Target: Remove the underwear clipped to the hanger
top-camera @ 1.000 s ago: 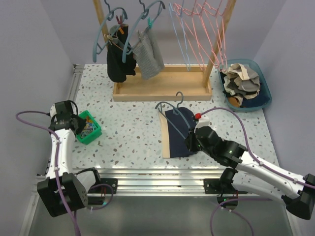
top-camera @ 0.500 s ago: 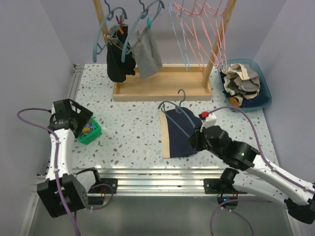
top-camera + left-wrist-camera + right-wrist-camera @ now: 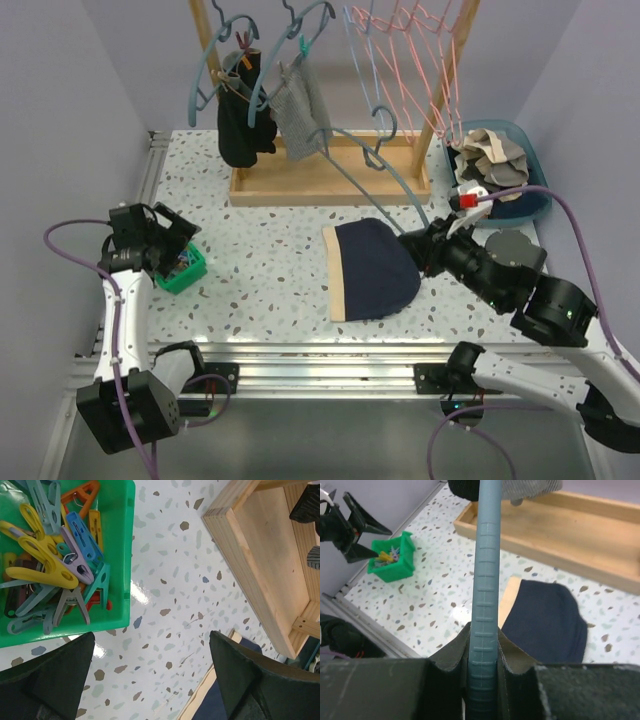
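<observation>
The navy beanie (image 3: 368, 268) with a tan cuff lies flat on the table, with nothing clipped to it. My right gripper (image 3: 418, 243) is shut on one arm of the blue-grey hanger (image 3: 405, 200), which is held in the air and slants back toward the rack. In the right wrist view the hanger (image 3: 486, 555) runs straight up from my right gripper (image 3: 485, 645), above the beanie. My left gripper (image 3: 165, 245) stands open and holds nothing, next to the green bin (image 3: 183, 270). The left wrist view shows that bin (image 3: 127, 540) full of clothespins (image 3: 55, 570).
A wooden rack (image 3: 330, 180) stands at the back. Two hangers on it carry a black garment (image 3: 240, 125) and a grey one (image 3: 303, 115), and several pink hangers (image 3: 410, 50) hang bare. A blue basket (image 3: 540, 200) of laundry sits at the back right.
My right gripper lifted the hanger up and to the right, off the beanie, which stayed flat on the table. My left gripper opened beside the green bin.
</observation>
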`<state>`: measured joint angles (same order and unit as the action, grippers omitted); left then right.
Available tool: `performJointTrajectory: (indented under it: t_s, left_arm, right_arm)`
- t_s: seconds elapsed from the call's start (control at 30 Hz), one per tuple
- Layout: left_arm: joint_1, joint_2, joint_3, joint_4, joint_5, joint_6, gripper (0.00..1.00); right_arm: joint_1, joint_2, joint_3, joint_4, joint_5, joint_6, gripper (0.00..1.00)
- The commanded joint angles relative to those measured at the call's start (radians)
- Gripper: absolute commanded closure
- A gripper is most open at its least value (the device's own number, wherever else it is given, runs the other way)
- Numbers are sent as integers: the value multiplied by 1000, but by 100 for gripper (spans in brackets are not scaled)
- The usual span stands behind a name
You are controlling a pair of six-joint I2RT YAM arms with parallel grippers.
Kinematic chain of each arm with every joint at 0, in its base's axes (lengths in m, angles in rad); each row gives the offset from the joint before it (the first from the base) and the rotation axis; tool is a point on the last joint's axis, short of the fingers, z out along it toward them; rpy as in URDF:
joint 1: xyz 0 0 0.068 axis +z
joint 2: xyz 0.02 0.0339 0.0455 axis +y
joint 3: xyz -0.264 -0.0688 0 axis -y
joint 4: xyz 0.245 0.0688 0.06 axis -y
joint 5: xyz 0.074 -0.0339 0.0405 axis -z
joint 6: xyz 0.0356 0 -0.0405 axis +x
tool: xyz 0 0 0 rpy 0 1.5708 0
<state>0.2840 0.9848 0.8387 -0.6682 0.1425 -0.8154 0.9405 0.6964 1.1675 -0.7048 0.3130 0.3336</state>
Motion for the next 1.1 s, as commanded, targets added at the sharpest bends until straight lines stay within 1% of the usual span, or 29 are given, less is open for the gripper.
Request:
performJointTrajectory:
  t_s: [0.0,0.07,0.1,0.2,0.3,0.33,0.43,0.47,0.57,0.7,0.77,0.8,0.9,1.07]
  left_arm:
    - [-11,-12,-26,45,48,-13,0]
    - [-12,-14,-36,51,55,-14,0]
    - [-11,-14,-42,51,58,-13,0]
    - [-12,-18,-47,51,66,-13,0]
    - [-19,-18,-52,56,80,-16,0]
    - [-17,-18,-58,56,85,-16,0]
    - [-19,-20,-66,59,91,-16,0]
    - [-19,-20,-67,62,92,-16,0]
    - [-19,-23,-72,64,103,-18,0]
    - [-22,-26,-78,65,112,-21,0]
    - [-22,-31,-81,65,112,-21,0]
    - [-22,-32,-82,65,112,-19,0]
    - [-25,-34,-90,68,114,-19,0]
    - [-26,-34,-98,79,129,-25,0]
  right_arm:
    - [0,130,163,117,98,-190,100]
    - [-2,185,225,149,156,-240,100]
    - [-2,236,271,187,216,-284,100]
    - [-2,314,334,289,311,-368,100]
    - [0,382,391,353,365,-427,100]
    - [-2,437,408,382,385,-439,100]
    - [-11,523,487,403,403,-450,100]
    - [-15,573,504,410,405,-446,100]
    - [-52,652,564,432,391,-409,100]
    - [-117,750,688,419,351,-352,100]
    - [-137,781,724,410,331,-341,100]
    - [-163,813,763,403,307,-309,100]
    - [-201,873,829,357,273,-289,100]
    - [-243,953,908,309,219,-258,100]
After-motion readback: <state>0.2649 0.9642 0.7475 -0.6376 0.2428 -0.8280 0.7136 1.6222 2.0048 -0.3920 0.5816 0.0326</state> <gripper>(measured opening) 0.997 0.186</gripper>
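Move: The bare grey-blue hanger is already in the right fingers, bound for the free stretch of rack rail about 33 cm ahead, 9 cm left and 23 cm above them. From that hand, the hanger with the grey cloth is some 27 cm ahead, 18 left, 5 up; the light blue hanger about 28 ahead, 7 left, 8 up; the navy underwear 8 ahead, 2 left, 34 below. From the left hand the rail spot is roughly 22 cm ahead, 36 right, 44 up. The hanger, still pinched by its end, is carried forward and up towards the rail by the right arm: it climbs about 10 cm early on, then reaches out, some 24 cm forward in all with a smaller leftward shift, while the hand tips up and turns roughly 25 degrees clockwise. The left hand eases about 3 cm right and down, fingers staying wide open. ##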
